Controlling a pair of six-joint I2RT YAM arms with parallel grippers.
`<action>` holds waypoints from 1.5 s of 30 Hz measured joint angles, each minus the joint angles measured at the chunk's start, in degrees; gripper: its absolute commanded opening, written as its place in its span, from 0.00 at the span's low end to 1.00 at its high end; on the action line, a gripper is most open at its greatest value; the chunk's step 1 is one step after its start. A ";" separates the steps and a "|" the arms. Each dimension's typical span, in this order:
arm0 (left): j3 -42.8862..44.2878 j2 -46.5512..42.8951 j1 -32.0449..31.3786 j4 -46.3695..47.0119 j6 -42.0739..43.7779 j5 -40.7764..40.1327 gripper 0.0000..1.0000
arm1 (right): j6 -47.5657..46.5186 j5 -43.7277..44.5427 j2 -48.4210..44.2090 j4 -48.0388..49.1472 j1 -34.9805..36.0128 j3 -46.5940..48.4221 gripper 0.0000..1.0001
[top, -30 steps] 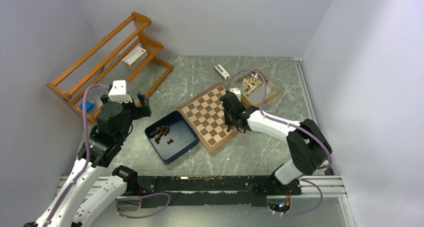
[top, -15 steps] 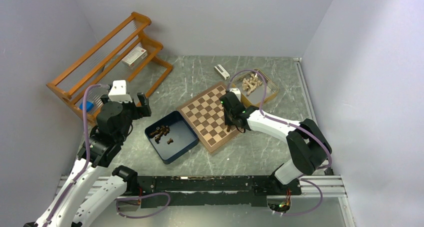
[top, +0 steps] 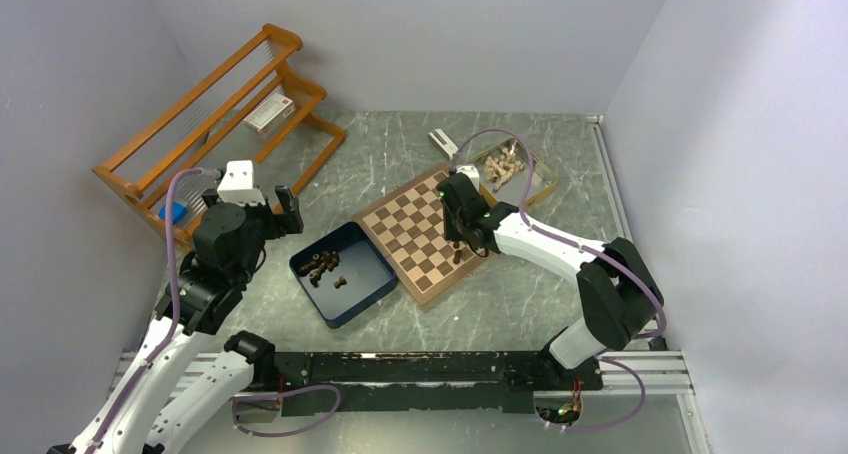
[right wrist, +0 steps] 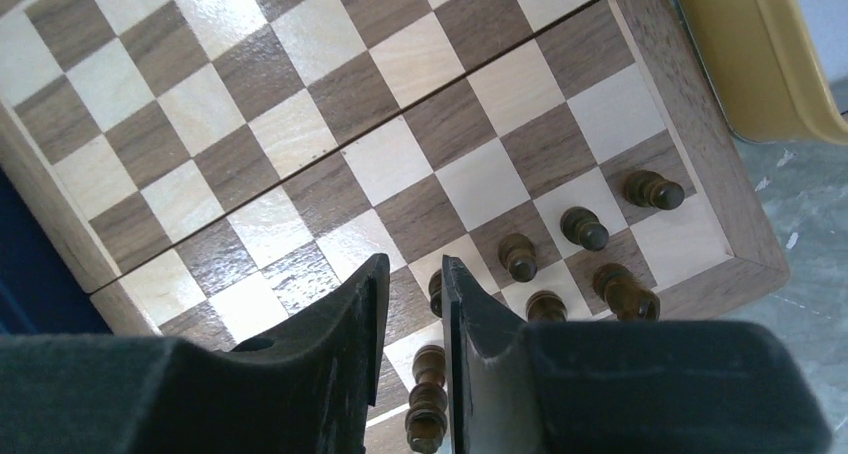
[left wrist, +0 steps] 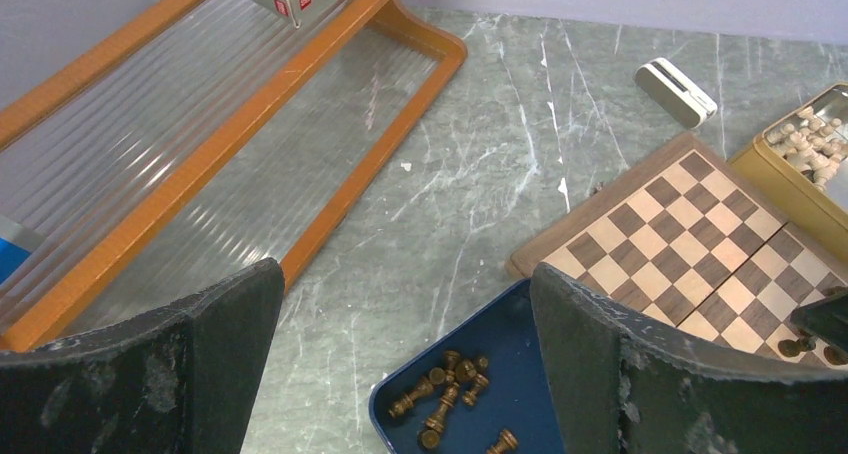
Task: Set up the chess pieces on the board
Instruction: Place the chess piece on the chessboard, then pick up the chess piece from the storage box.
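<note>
The board (top: 412, 229) lies at mid-table, also seen in the left wrist view (left wrist: 690, 234) and filling the right wrist view (right wrist: 300, 124). Several dark chess pieces (right wrist: 585, 229) stand on squares at its near right corner (top: 458, 257). More dark pieces (top: 322, 267) lie loose in the dark blue box (top: 362, 292), visible between my left fingers (left wrist: 450, 384). My right gripper (right wrist: 414, 266) hovers over that corner (top: 458, 236), open by a narrow gap with nothing in it; a tall dark piece (right wrist: 428, 404) shows on the board below. My left gripper (left wrist: 405, 274) hangs wide open and empty left of the box (top: 288, 212).
An orange wooden rack (top: 215, 114) holding a white carton (top: 268, 112) stands at the back left. A yellow tin (top: 540, 189) with pale pieces (top: 503, 166) sits beyond the board's far right edge. A small white block (top: 443, 144) lies behind the board.
My right gripper has parted its fingers and drawn up and back from the board's near right corner, leaving a dark piece standing there. The left arm has not moved.
</note>
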 measured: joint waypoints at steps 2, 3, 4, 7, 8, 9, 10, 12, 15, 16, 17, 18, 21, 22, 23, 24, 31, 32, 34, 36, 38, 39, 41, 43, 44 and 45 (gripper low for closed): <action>0.00 0.00 0.00 0.02 0.00 0.07 0.98 | -0.02 -0.04 0.00 -0.68 0.00 0.94 0.30; 0.00 0.00 0.00 0.02 0.00 0.11 0.98 | -0.04 -0.07 0.00 -1.01 0.00 1.55 0.30; 0.00 0.00 0.00 0.02 0.00 0.15 0.98 | -0.22 -0.11 -0.02 -1.18 0.00 2.19 0.30; 0.00 0.00 0.00 0.02 0.00 0.20 0.98 | -0.68 -1.40 -0.39 -1.05 0.00 3.93 0.30; 0.00 0.00 0.00 0.02 0.00 0.20 0.98 | -0.85 -2.16 -0.66 -0.90 0.04 4.44 0.30; 0.00 0.00 0.00 0.02 0.00 0.20 0.98 | -0.87 -2.78 -0.90 -0.59 0.13 4.79 0.30; 0.00 0.00 0.00 0.02 0.00 0.20 0.98 | -0.87 -3.69 -1.05 -0.15 0.39 5.22 0.30; 0.00 0.00 0.00 0.02 0.00 0.20 0.98 | -0.83 -5.18 -1.16 1.09 1.09 5.95 0.30; 0.00 -0.07 0.00 0.02 0.02 0.20 0.98 | -0.76 -6.62 -0.92 2.99 4.09 7.37 0.29; 0.00 -0.07 0.00 0.00 0.00 0.20 0.98 | -0.74 -6.99 -0.66 3.52 5.22 7.96 0.29; 0.00 -0.04 0.00 0.02 0.00 0.20 0.98 | -0.76 -7.19 -0.02 4.09 6.80 8.98 0.30; 0.00 -0.04 0.00 0.02 0.02 0.20 0.98 | -0.81 -7.43 0.96 4.68 8.41 10.32 0.30; 0.00 -0.11 0.00 0.00 0.02 0.17 0.98 | -1.07 -7.76 5.73 6.43 13.31 15.13 0.30; 0.00 -0.20 0.00 0.00 0.02 0.15 0.98 | -1.09 -7.76 7.13 6.82 14.45 16.26 0.30; 0.00 -0.35 0.00 0.00 0.00 0.11 0.98 | -1.14 -7.87 8.94 7.41 15.89 17.57 0.30; 0.00 -0.44 0.00 0.00 0.00 0.04 0.98 | -1.11 -8.07 10.71 7.80 17.11 18.75 0.30; 0.00 -1.29 0.00 0.00 0.00 -0.37 0.98 | -0.81 -8.72 22.14 8.41 22.67 26.51 0.30; 0.00 -1.31 0.00 -0.02 0.00 -0.39 0.98 | -0.72 -8.70 23.80 8.33 23.17 28.04 0.30; 0.00 -1.33 0.00 -0.02 0.00 -0.48 0.97 | -0.59 -8.74 26.47 8.37 23.91 30.38 0.30; 0.00 -1.40 0.00 -0.02 0.00 -0.48 0.97 | -0.42 -8.79 28.26 8.41 24.33 31.76 0.30; 0.00 -1.40 0.00 -0.02 0.00 -0.48 0.96 | -0.37 -8.68 29.62 8.39 24.65 32.48 0.29; 0.00 -1.40 0.00 -0.02 0.00 -0.48 0.96 | -0.37 -8.55 30.05 8.17 24.76 32.74 0.29; 0.00 -1.40 0.00 -0.02 0.00 -0.48 0.96 | -0.37 -8.13 31.39 7.32 24.94 34.38 0.29; 0.00 -1.40 0.00 -0.02 0.00 -0.50 0.96 | -0.42 -7.56 32.63 7.17 24.98 35.98 0.29; 0.00 -1.40 0.00 -0.02 -0.02 -0.48 0.96 | -0.42 -7.30 33.07 7.19 25.00 36.39 0.29; 0.00 -1.40 0.00 -0.02 0.00 -0.50 0.96 | -0.42 -7.10 33.38 7.10 25.00 36.59 0.29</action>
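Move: The right hand, empty, has the heap of dark chess pieces in the blue tray some 30 cm to its left, about 5 cm nearer the base and 6 cm lower; a lone piece in that tray lies roughly 4 cm to the right of the heap and 4 cm farther back. The piece just placed stands about 4 cm below the hand, 1 cm back and 1 cm right, with a taller piece 3 cm behind it. From the idle left hand the heap is about 2 cm right, 1 cm back and 25 cm below. With the placed piece already free, the right hand climbs about 8 cm off the board as it starts to sweep left, then carries on over the board's near-left part and sinks again by the same 8 cm into the space above the heap in the blue tray, some 29 cm to the left and 5 cm nearer the base in all. On the way the wrist swings counter-clockwise by about 30 degrees and rolls a little, left side rising, while the fingers stay empty and slightly open, slowing to hang just over the pieces. ##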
